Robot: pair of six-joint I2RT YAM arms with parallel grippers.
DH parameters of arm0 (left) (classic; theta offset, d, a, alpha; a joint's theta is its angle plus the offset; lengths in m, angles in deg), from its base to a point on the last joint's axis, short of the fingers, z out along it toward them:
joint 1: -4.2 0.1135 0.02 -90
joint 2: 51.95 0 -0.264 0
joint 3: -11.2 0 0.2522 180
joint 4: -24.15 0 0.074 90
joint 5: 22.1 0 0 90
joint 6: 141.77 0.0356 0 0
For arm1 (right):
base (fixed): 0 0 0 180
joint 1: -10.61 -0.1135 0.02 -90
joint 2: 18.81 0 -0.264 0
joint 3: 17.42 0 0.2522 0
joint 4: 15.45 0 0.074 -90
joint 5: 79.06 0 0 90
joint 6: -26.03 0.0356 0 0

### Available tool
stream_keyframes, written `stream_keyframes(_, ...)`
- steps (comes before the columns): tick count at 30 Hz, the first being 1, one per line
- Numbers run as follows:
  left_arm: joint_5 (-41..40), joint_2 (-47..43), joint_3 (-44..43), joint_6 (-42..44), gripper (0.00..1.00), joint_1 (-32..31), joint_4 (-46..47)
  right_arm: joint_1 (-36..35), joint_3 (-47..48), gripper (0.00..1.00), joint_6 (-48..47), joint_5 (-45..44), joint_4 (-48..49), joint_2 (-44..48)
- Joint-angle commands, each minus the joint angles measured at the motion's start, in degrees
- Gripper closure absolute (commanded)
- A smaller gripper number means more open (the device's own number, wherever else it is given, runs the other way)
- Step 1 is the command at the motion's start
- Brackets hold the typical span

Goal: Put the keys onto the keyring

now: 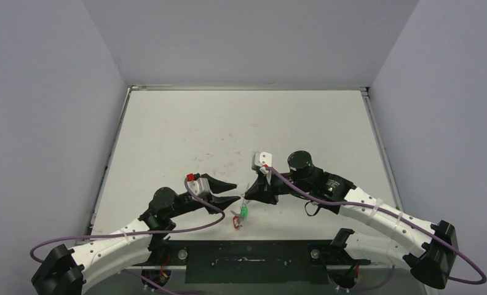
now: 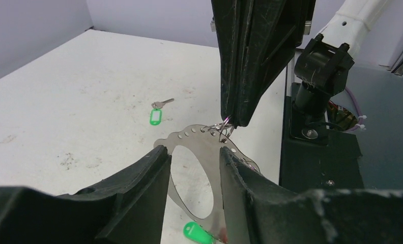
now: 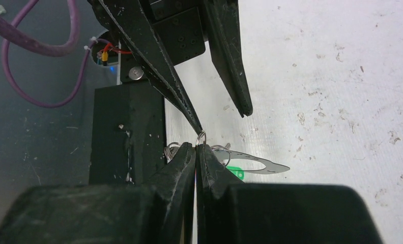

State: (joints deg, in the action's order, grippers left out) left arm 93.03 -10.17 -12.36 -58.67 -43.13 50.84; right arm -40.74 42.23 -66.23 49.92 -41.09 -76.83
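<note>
The keyring (image 2: 189,134), a flat silver hoop with small holes and wire loops along its rim, hangs tilted well above the table. My right gripper (image 3: 196,146) is shut on one of its wire loops (image 3: 201,137), reaching in from above in the left wrist view (image 2: 230,119). My left gripper (image 2: 192,149) is open, a finger on each side of the hoop; I cannot tell whether they touch it. A green tag (image 2: 197,234) hangs under the hoop, with a red tag (image 1: 235,220) beside it. Another key with a green tag (image 2: 156,116) lies loose on the table.
The black mounting plate (image 1: 247,252) of the arm bases runs along the near table edge, under the keyring. Purple cables (image 1: 198,221) loop beside both arms. Grey walls enclose the white table (image 1: 241,123) on three sides.
</note>
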Motion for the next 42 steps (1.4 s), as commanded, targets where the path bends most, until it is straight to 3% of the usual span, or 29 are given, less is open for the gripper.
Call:
stream_keyframes(1, 1.8, 0.4, -0.5, 1.6, 0.64, -0.4, 7.3, 0.3, -0.4, 1.00, 0.5, 2.8, 6.2, 1.3)
stream_keyframes(8, 7.0, 3.0, -0.8, 1.6, 0.72, -0.8, 10.5, 0.4, -0.5, 1.00, 1.0, 2.6, 7.0, 1.2)
stream_keyframes(21, 8.7, 4.9, -1.5, 2.1, 0.83, -1.4, 12.4, 0.3, -1.0, 1.00, 0.9, 1.8, 6.3, 1.2)
stream_keyframes(29, 6.7, 0.7, -1.1, 3.4, 0.99, -1.5, 8.1, 0.3, -2.3, 1.00, 1.7, 0.3, 6.9, 1.8)
stream_keyframes(42, 4.5, -4.9, -0.8, 4.8, 0.99, -1.4, 0.4, 0.4, -3.3, 1.00, 2.2, 0.0, 7.0, 1.4)
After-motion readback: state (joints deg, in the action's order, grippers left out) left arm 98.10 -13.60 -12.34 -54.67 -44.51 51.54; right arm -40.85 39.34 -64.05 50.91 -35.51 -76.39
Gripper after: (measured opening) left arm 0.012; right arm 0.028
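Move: The wire ring of the keyring, pinched in my right fingertips, lies about 2 cm back, 1 cm right and 1 cm above my left hand point, close beside my rear left finger. From my left hand, the hanging green tag is roughly 2 cm back, 2 cm right and 7 cm down; the red tag about 4 cm back, straight in line sideways and 10 cm down. For my right hand, the ring sits right at the tips, some 1 cm left and level. I centre my half-open left fingers on the wire ring and shut them on it. The left hand draws back about 2 cm, easing roughly 1 cm right at first, then rises to nearly 2 cm above its start while drifting left again, with a slight upward tip and clockwise turn. My right hand stays shut on the ring and holds it in place. ##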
